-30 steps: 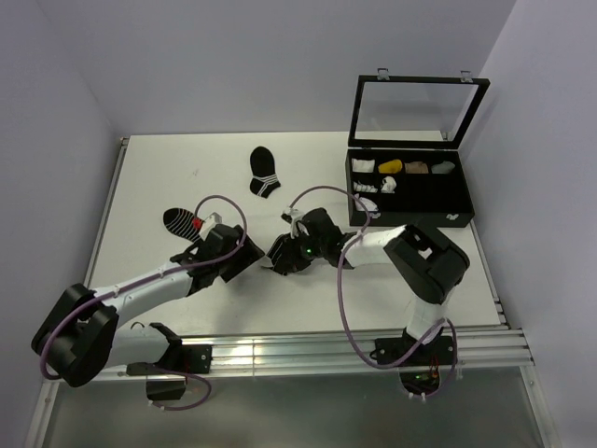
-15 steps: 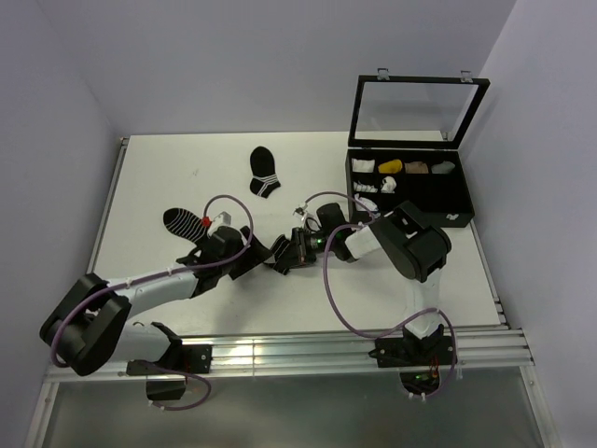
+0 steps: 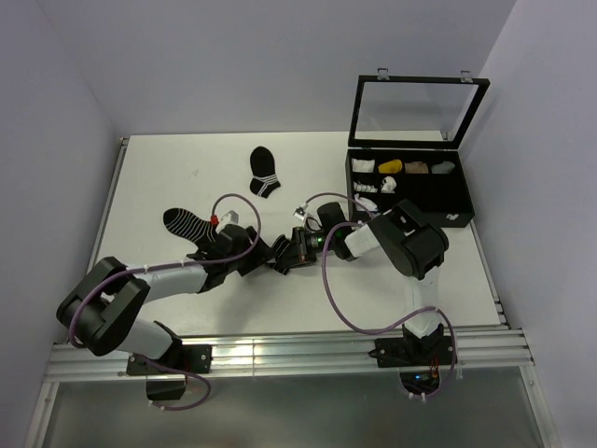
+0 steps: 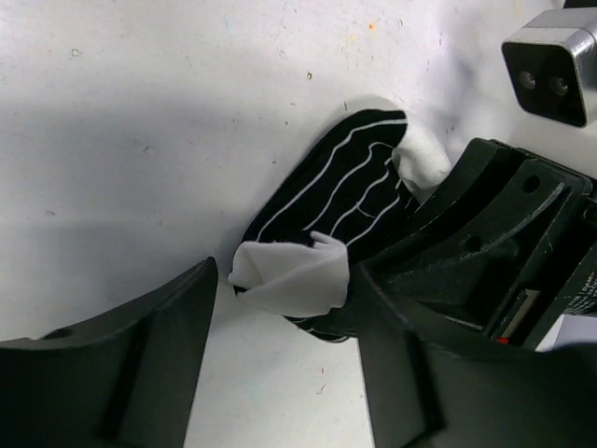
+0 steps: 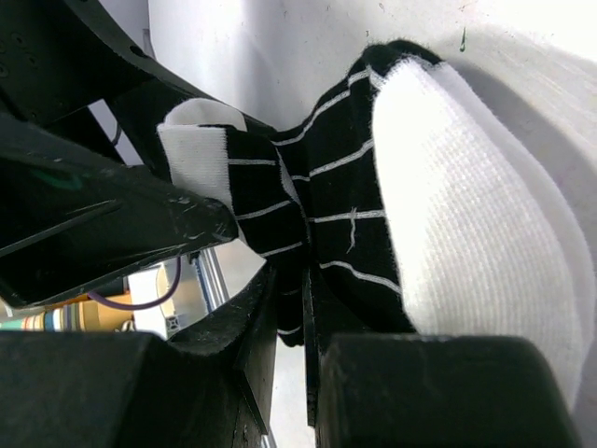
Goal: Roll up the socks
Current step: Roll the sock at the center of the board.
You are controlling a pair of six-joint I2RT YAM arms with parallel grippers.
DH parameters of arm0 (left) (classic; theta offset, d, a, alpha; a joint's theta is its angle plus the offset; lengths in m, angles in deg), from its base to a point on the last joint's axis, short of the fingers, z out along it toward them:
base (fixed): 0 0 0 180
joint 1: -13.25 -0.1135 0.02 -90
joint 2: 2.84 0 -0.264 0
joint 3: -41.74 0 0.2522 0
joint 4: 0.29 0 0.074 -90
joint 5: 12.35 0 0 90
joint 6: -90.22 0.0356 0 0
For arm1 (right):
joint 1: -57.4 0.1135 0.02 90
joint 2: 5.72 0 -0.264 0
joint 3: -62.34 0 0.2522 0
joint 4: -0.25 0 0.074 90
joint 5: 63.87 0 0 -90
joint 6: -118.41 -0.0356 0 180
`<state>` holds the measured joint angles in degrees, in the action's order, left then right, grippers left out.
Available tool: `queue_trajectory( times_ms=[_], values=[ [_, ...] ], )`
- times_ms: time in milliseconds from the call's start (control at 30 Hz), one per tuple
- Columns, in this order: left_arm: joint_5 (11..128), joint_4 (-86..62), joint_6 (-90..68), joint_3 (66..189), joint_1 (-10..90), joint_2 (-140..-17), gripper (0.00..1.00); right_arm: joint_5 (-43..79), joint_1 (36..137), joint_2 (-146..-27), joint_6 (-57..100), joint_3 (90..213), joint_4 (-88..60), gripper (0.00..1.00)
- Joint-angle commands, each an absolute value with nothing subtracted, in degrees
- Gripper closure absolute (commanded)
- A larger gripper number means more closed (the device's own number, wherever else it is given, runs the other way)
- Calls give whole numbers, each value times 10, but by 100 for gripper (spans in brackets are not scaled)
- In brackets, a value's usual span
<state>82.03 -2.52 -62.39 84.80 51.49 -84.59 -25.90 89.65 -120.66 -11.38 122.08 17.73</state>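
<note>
The socks lie bundled together between my two grippers. The black sock with thin white stripes (image 4: 347,189) has a folded white toe (image 4: 291,277), and another white part of the socks lies against its striped fabric (image 5: 322,187). My right gripper (image 5: 291,294) is shut on a fold of the black striped sock. My left gripper (image 4: 284,285) faces it, open; the white toe sits between its fingers, touching the right one and just apart from the left one. Seen from above, the left gripper (image 3: 261,252) and right gripper (image 3: 284,260) meet at the table's middle and hide most of the bundle.
A black sock with white bands (image 3: 264,173) lies at the back centre. A black-and-white striped sock (image 3: 183,221) lies left, behind my left arm. An open black compartment box (image 3: 410,191) with small items stands at the right.
My left gripper has moved right up to the right gripper and its jaws have narrowed around the white toe. The right arm's elbow swung back early on, its grip unchanged.
</note>
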Motion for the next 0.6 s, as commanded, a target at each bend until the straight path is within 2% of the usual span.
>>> queue_trajectory(
  times_ms=[0, 67, 367, 533, 567],
  values=[
    [819, -34, -620, 854, 518, -865, 37, -218, 891, -1243, -98, 1210, 115, 100],
    [816, -33, -624, 851, 517, -873, 45, -219, 890, -1246, -97, 1212, 113, 100],
    [817, -37, -624, 856, 521, -884, 65, -212, 888, -1254, -91, 1208, 107, 96],
    [818, -55, -618, 869, 523, -880, 79, -177, 889, -1209, -64, 1197, 87, 86],
    [820, -61, -617, 872, 523, -879, 85, -166, 889, -1197, -60, 1191, 84, 84]
  ],
)
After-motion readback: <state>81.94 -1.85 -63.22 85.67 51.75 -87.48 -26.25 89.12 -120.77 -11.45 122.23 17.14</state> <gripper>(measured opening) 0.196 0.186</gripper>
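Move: The sock's loose white flap lies between the left hand's open fingers, about 1 cm ahead, 1 cm to the right and 2 cm below the hand point. The sock's striped body continues from it, some 4 cm ahead and 3 cm right of the hand. The other striped sock is about 7 cm ahead and 19 cm left, the black sock some 22 cm ahead and 2 cm left. From the right hand, the flap is roughly 3 cm left, 1 cm back. The left fingers close on the sock's white flap and pinch it, going from about two-thirds open to nearly shut while the hand sinks roughly 1 cm with its wrist angle unchanged. The right hand stays in place and keeps its pinch on the sock next to them. ##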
